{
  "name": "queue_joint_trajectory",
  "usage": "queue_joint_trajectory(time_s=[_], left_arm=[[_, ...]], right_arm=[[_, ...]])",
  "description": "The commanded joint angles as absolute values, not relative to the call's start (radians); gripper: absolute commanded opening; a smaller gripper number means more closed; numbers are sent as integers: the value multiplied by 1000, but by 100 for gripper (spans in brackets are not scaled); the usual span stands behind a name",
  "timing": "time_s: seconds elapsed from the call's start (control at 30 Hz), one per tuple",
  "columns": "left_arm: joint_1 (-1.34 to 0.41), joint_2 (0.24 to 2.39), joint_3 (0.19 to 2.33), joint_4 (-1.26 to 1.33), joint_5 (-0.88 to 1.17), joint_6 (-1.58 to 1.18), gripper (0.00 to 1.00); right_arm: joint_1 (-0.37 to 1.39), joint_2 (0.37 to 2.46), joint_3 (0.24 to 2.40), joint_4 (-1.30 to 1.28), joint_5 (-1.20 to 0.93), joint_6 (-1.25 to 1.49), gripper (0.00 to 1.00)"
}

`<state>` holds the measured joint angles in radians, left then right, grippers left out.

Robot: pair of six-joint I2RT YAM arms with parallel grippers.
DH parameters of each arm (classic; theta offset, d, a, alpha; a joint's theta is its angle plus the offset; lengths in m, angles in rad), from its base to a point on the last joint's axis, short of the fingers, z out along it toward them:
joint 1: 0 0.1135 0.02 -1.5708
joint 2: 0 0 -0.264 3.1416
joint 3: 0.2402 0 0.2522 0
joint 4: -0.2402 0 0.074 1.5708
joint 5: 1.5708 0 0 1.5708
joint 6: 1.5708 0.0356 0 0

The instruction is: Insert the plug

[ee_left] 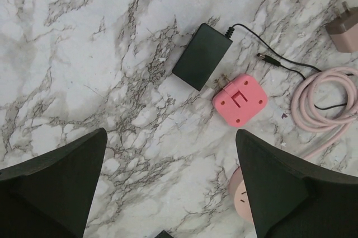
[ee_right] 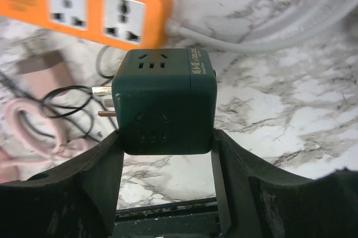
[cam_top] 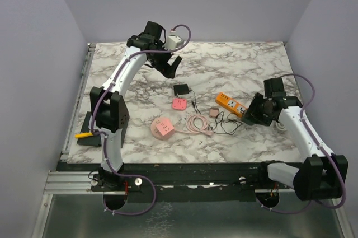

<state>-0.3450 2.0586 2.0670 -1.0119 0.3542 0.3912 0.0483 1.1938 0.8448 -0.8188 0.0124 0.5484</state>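
Note:
My right gripper (ee_right: 165, 143) is shut on the plug (ee_right: 162, 101), a dark green cube with sockets on its faces. Its metal prongs point left and it hangs just above the marble. The orange power strip (ee_right: 84, 5) lies beyond it, two sockets facing up. From above, the right gripper (cam_top: 251, 113) sits at the near end of the strip (cam_top: 230, 103), and the plug itself is partly visible there. My left gripper (cam_top: 170, 67) hangs open, high over the back of the table, with nothing between its fingers (ee_left: 279, 187).
A black adapter (cam_top: 180, 89), a pink square plug (cam_top: 179, 103), a round pink socket (cam_top: 163, 128), a coiled pink cable (cam_top: 197, 122), a small beige charger (cam_top: 214, 112) and thin black wire lie mid-table. A yellow object (cam_top: 83, 135) lies by the left arm's base.

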Motion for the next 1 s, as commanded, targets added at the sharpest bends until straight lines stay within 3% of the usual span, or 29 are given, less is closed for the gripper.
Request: queue_joint_trajectory(time_s=[0.0,0.27,0.47,0.6,0.8,0.97], left_arm=[[-351,1977,2112,-1002,494,479,99],[-374,1758,1914,-980,912,992,99],[-510,1603,1717,-810,844,1098,99],[-542,1558,1626,-665,807,991,99],[-558,1493,1489,-395,757,901,99],[-607,1420,1365,-243,707,985,99]], right_arm=[[45,1117,955,-863,-100,443,18],[50,1012,995,-803,-345,359,17],[69,1027,1023,-567,-589,387,16],[121,1070,1076,-484,-639,387,18],[261,1136,1164,-451,-558,343,17],[337,1153,1181,-409,-453,320,14]])
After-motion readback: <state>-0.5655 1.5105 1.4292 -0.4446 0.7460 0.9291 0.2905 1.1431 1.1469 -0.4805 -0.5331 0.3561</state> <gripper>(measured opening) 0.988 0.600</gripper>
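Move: The green plug, already pinched in the right hand, lies about 20 cm back, 36 cm to the right and 9 cm below the left hand, whose open fingers are the right hand's goal: 20 cm ahead, 36 cm left, 9 cm up. About 5 cm below the right hand, the orange power strip is centred 10 cm ahead and 9 cm left, the beige charger 6 cm ahead and 16 cm left. The black power brick is level with and 4 cm right of the left hand, 14 cm below; the pink plug is 8 cm back and 4 cm right of that hand, equally low. The right hand keeps its pinch on the green plug and carries it steeply up by some 19 cm and left by 16 cm, with a little forward, over the power strip's side of the table towards the left gripper, turning counter-clockwise and tilting its fingers up from pointing down. Meanwhile the left hand, fingers staying wide open, draws back, right and up by 10 to 13 cm each to meet the plug, turning clockwise and levelling so that its jaws face the prongs, and near the end it sinks a couple of centimetres and eases slightly forward again. ##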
